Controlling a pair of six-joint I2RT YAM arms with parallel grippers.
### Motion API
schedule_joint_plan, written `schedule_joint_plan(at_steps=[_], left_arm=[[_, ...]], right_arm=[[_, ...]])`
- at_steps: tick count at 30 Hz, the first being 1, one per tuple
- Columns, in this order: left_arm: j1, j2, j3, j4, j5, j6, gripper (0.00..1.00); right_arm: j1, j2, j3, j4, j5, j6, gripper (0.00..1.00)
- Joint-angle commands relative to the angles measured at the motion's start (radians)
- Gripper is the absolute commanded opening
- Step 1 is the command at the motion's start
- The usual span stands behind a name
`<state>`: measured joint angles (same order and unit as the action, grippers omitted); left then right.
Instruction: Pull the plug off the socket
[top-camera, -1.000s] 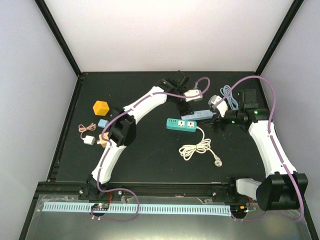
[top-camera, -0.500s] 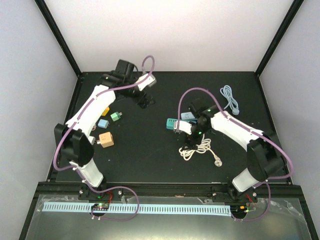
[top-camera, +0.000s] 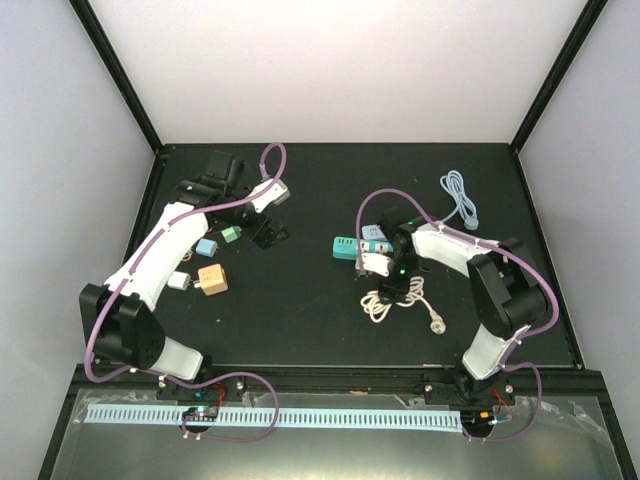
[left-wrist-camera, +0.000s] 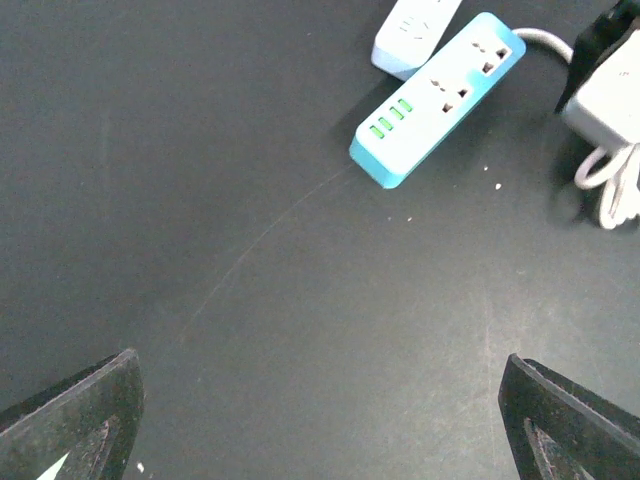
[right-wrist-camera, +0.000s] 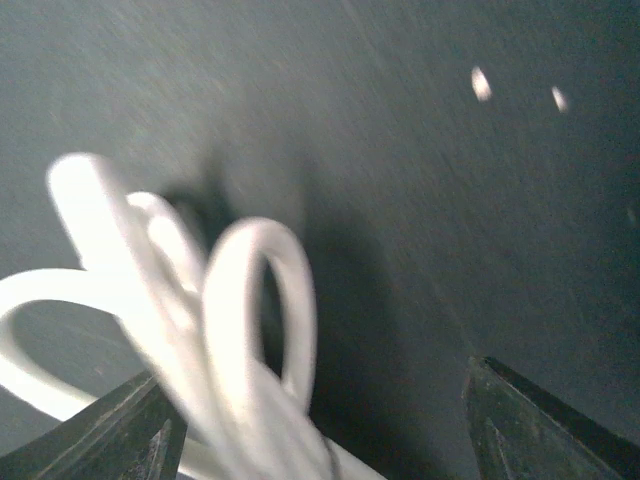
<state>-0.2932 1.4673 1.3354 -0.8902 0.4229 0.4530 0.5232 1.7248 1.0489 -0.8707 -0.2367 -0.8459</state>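
The teal socket strip (top-camera: 345, 246) lies mid-table, its right end hidden under my right arm. In the left wrist view the strip (left-wrist-camera: 435, 95) shows two sockets with nothing in them. Its white cord (top-camera: 385, 300) lies coiled below it and ends in a round plug (top-camera: 436, 323) loose on the mat. My right gripper (top-camera: 398, 288) is low over the coil. Blurred cord loops (right-wrist-camera: 220, 320) sit between its parted fingers (right-wrist-camera: 540, 420), so the right gripper (right-wrist-camera: 330, 430) is open. My left gripper (top-camera: 268, 234) hangs wide open left of the strip, and the left gripper (left-wrist-camera: 320, 420) holds nothing.
A second socket strip (top-camera: 372, 232) lies against the strip's far side. A grey-blue cable (top-camera: 458, 197) is coiled at the back right. A green cube (top-camera: 232, 234), a light-blue block (top-camera: 207, 246), a tan block (top-camera: 211, 279) and a small white plug (top-camera: 180, 282) sit at the left.
My right gripper has slid from the strip down onto the cord coil, and its fingers have narrowed. My left gripper has moved nearer and slightly left, still wide open.
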Motion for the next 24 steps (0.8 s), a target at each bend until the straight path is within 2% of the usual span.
schedule_joint_plan(at_steps=[1,6,10,18,21,24], left_arm=[[0.059,-0.052,-0.034,-0.013,0.022,0.030,0.99],[0.120,-0.078,-0.055,-0.022,0.042,0.033,0.99],[0.174,-0.085,-0.058,-0.037,0.078,0.044,0.99],[0.367,-0.022,0.036,-0.145,0.167,0.061,0.99],[0.470,0.000,0.097,-0.183,0.206,0.073,0.99],[0.566,0.015,0.151,-0.209,0.241,0.081,0.99]], right_arm=[[-0.136,-0.039,-0.047,-0.017,0.124,-0.117,0.74],[-0.300,-0.044,-0.068,-0.022,0.211,-0.242,0.73],[-0.403,-0.059,-0.010,-0.065,0.210,-0.304,0.83],[-0.529,-0.141,0.243,-0.252,0.000,-0.302,0.94],[-0.563,-0.183,0.340,-0.284,-0.127,-0.238,1.00],[-0.592,-0.239,0.392,-0.269,-0.255,-0.141,1.00]])
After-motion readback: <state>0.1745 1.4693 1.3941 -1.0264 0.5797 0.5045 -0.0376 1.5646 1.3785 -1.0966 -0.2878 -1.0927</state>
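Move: The right hand is right over the white cord bundle, its middle about 1 cm below the fingers; the white plug lies roughly 10 cm to the right and 7 cm back. The teal strip is some 11 cm ahead and 6 cm left, the blue strip 16 cm straight ahead, the blue cord coil 22 cm ahead and 15 cm right. From the left hand the bundle is about 27 cm right, 14 cm back, 20 cm below. Low over the table, the right hand sweeps about 12 cm to its right and slightly forward, dragging the white cord bundle with its part-open fingers, then opens them wide and rises some 13 cm while going forward clear of the bundle, turning a little clockwise and tipping up. The empty left hand, open, travels about 14 cm left, away from the strips, turning counter-clockwise. ##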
